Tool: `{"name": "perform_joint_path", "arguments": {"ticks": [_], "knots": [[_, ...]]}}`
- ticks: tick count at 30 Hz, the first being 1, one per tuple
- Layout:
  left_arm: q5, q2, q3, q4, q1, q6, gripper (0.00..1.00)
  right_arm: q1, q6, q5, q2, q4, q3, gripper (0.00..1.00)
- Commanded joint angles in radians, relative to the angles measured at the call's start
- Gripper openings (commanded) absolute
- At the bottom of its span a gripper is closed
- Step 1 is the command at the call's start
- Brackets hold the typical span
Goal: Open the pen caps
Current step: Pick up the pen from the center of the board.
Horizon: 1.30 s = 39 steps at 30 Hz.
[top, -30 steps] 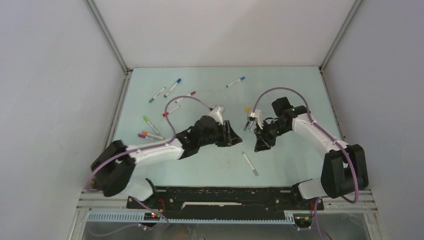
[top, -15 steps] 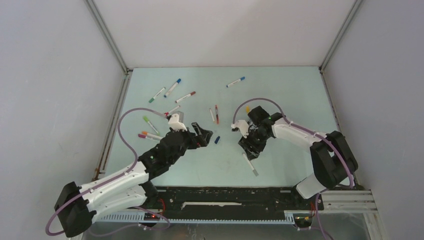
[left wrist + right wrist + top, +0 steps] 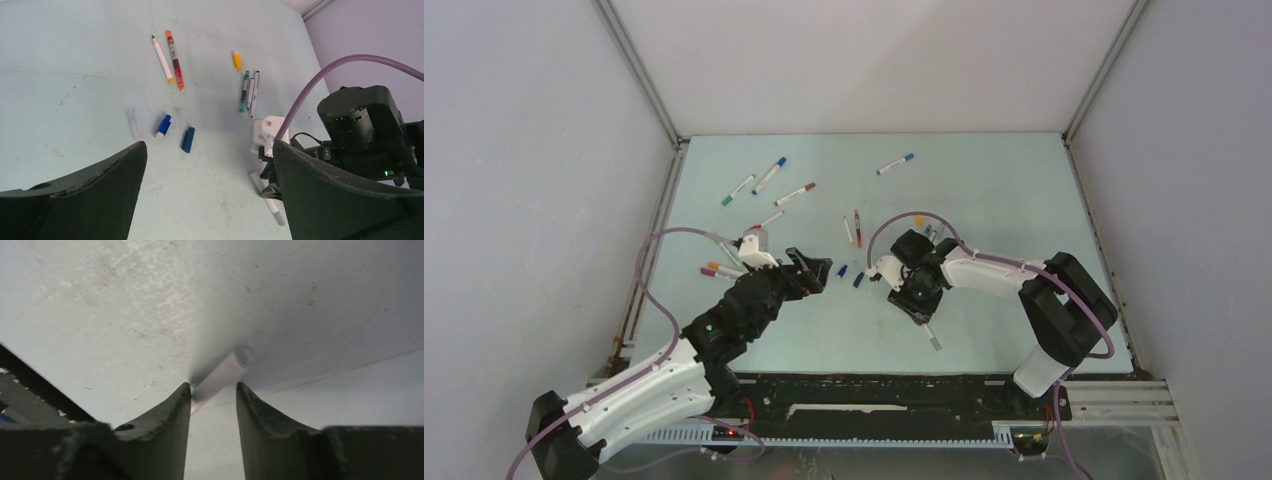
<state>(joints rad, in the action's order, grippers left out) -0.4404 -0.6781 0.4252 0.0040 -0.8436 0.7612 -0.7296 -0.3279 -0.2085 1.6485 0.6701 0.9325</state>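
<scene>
Two stubby blue pen caps (image 3: 188,139) (image 3: 162,126) lie loose on the pale table, just ahead of my left gripper (image 3: 209,150), which is wide open and empty. From above they show as blue caps (image 3: 858,280) (image 3: 842,271) between the left gripper (image 3: 812,270) and the right gripper (image 3: 916,300). The right gripper (image 3: 213,390) is down at the table, jaws apart, straddling a white pen barrel (image 3: 220,377) that touches one finger. That pen's grey cap (image 3: 935,344) pokes out toward the near edge. A yellow cap (image 3: 237,60) lies farther off.
An orange-capped pen (image 3: 175,60), a white pen (image 3: 162,59) and a green and grey pair (image 3: 248,92) lie beyond the blue caps. More capped pens sit at the back left (image 3: 769,175) (image 3: 796,193), back centre (image 3: 895,164) and left edge (image 3: 724,268). Walls enclose the table.
Both grippers were close together above mid-table; the left one has opened and pulled back left, and blue caps now lie on the table. The right one dropped to the grey-capped pen.
</scene>
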Motion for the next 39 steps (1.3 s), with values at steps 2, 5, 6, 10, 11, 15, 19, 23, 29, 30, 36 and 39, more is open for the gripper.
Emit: {"name": "perform_joint_path", "arguments": {"ticks": [2, 5, 6, 10, 11, 15, 19, 23, 29, 30, 36, 39], "knots": [[-0.042, 0.033, -0.032, 0.003, 0.006, -0.001, 0.98, -0.026, -0.019, 0.163, 0.06, -0.032, 0.002, 0.33], [-0.034, 0.037, -0.039, 0.009, 0.005, -0.002, 0.98, -0.016, -0.038, 0.224, 0.067, -0.035, -0.001, 0.28], [-0.028, 0.035, -0.041, 0.015, 0.005, -0.002, 0.98, -0.009, -0.043, 0.243, 0.065, -0.035, -0.003, 0.26], [-0.001, 0.025, -0.045, 0.044, 0.006, -0.004, 0.98, 0.033, -0.054, 0.258, 0.06, -0.033, -0.003, 0.18], [0.007, 0.022, -0.047, 0.052, 0.006, -0.004, 0.98, 0.041, -0.056, 0.262, 0.06, -0.035, -0.003, 0.16], [0.046, 0.008, -0.063, 0.099, 0.005, 0.006, 0.98, 0.066, -0.061, 0.287, 0.061, -0.048, -0.009, 0.11], [0.091, -0.011, -0.075, 0.146, 0.005, 0.014, 0.99, 0.079, -0.062, 0.269, 0.066, -0.041, -0.007, 0.21], [0.118, -0.026, -0.075, 0.17, 0.005, 0.017, 0.99, 0.074, -0.065, 0.249, 0.076, -0.026, -0.006, 0.39], [0.129, -0.029, -0.083, 0.192, 0.005, 0.024, 0.99, 0.059, -0.068, 0.235, 0.102, -0.015, -0.006, 0.39], [0.131, -0.03, -0.084, 0.198, 0.006, 0.026, 0.99, 0.055, -0.065, 0.23, 0.104, -0.013, -0.005, 0.35], [0.225, -0.056, -0.107, 0.302, 0.006, 0.028, 0.99, 0.082, -0.061, 0.13, 0.102, 0.024, 0.012, 0.14], [0.297, -0.091, -0.119, 0.395, 0.004, 0.029, 0.98, 0.116, -0.059, 0.107, 0.076, 0.032, 0.022, 0.02]]}}
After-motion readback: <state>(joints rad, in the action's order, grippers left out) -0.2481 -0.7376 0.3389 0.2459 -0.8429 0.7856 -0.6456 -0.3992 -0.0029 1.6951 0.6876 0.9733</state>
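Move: The pen lies on the board at the right fingertips' height, its middle about 2 cm back and 2 cm right of the right hand. The dark blue cap is roughly 10 cm ahead and 14 cm left of that hand, the two uncapped pens some 19 cm ahead and 2 cm right. From the left hand the pen is about 8 cm back, 23 cm right and 18 cm below. Skimming about 6 cm forward-right, the right fingers close, reopen and pinch the pen; left hand drifts right. ##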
